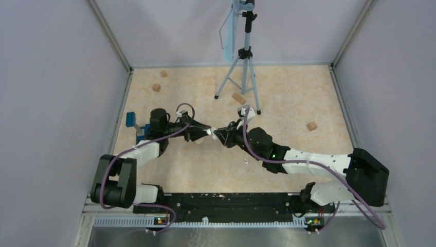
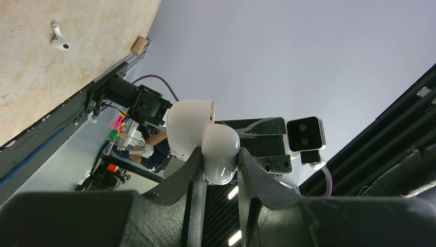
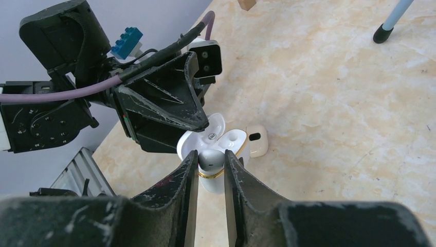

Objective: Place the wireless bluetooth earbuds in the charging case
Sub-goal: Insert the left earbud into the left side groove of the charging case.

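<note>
My left gripper is shut on the white charging case and holds it above the table with its lid swung open. In the right wrist view the open case shows a gold rim and an empty socket. My right gripper is shut on a greyish-white earbud and holds it right at the case's opening. In the top view both grippers meet tip to tip at the table's middle around the case. A second earbud lies loose on the table near the right forearm.
A cream rounded case lies on the table just left of the held one. A tripod stands at the back centre. Tan wooden blocks are scattered about. A blue brick piece sits at the left edge.
</note>
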You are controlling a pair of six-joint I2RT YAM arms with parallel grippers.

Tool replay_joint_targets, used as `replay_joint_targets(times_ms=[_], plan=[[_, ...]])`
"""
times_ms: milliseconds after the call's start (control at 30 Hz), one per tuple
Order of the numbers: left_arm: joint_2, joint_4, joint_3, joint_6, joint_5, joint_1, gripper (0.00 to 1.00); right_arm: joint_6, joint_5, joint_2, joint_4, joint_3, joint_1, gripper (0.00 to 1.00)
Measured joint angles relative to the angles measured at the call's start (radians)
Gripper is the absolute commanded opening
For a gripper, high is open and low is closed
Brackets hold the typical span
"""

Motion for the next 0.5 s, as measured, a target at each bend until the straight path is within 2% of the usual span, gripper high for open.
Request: replay_joint_targets(times_ms=[267,500], plan=[[0.000,0.005,0.002,-0.006,-0.056,0.016,0.00,0.008,-0.050,0.000,-0.037,0.000,0.023,0.40],[0.000,0.008,0.003,-0.008,-0.072,0.016,0.00,0.015,-0.058,0.000,-0.062,0.000,0.031,0.61]])
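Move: The white charging case, held up in the left fingers, sits right at the right fingertips: its middle about 2 cm to the left, 1 cm ahead and 1 cm below, with the earbud between them over the near groove. From the left hand the case is roughly 2 cm to the right, 1 cm back and 1 cm lower. From the right hand, on the table some 20 cm below, the beige box lies about 10 cm left and 2 cm back, the loose earbud about 10 cm right and 11 cm back. The right fingertips let go of the earbud at the case's groove, spreading from nearly shut to about half open while the hand backs off about 2 cm, sinking some 1.5 cm and easing slightly left. The left hand keeps its pinch on the case by the open lid and carries it about 1.5 cm forward, away from the right fingers, with a small counter-clockwise turn. ##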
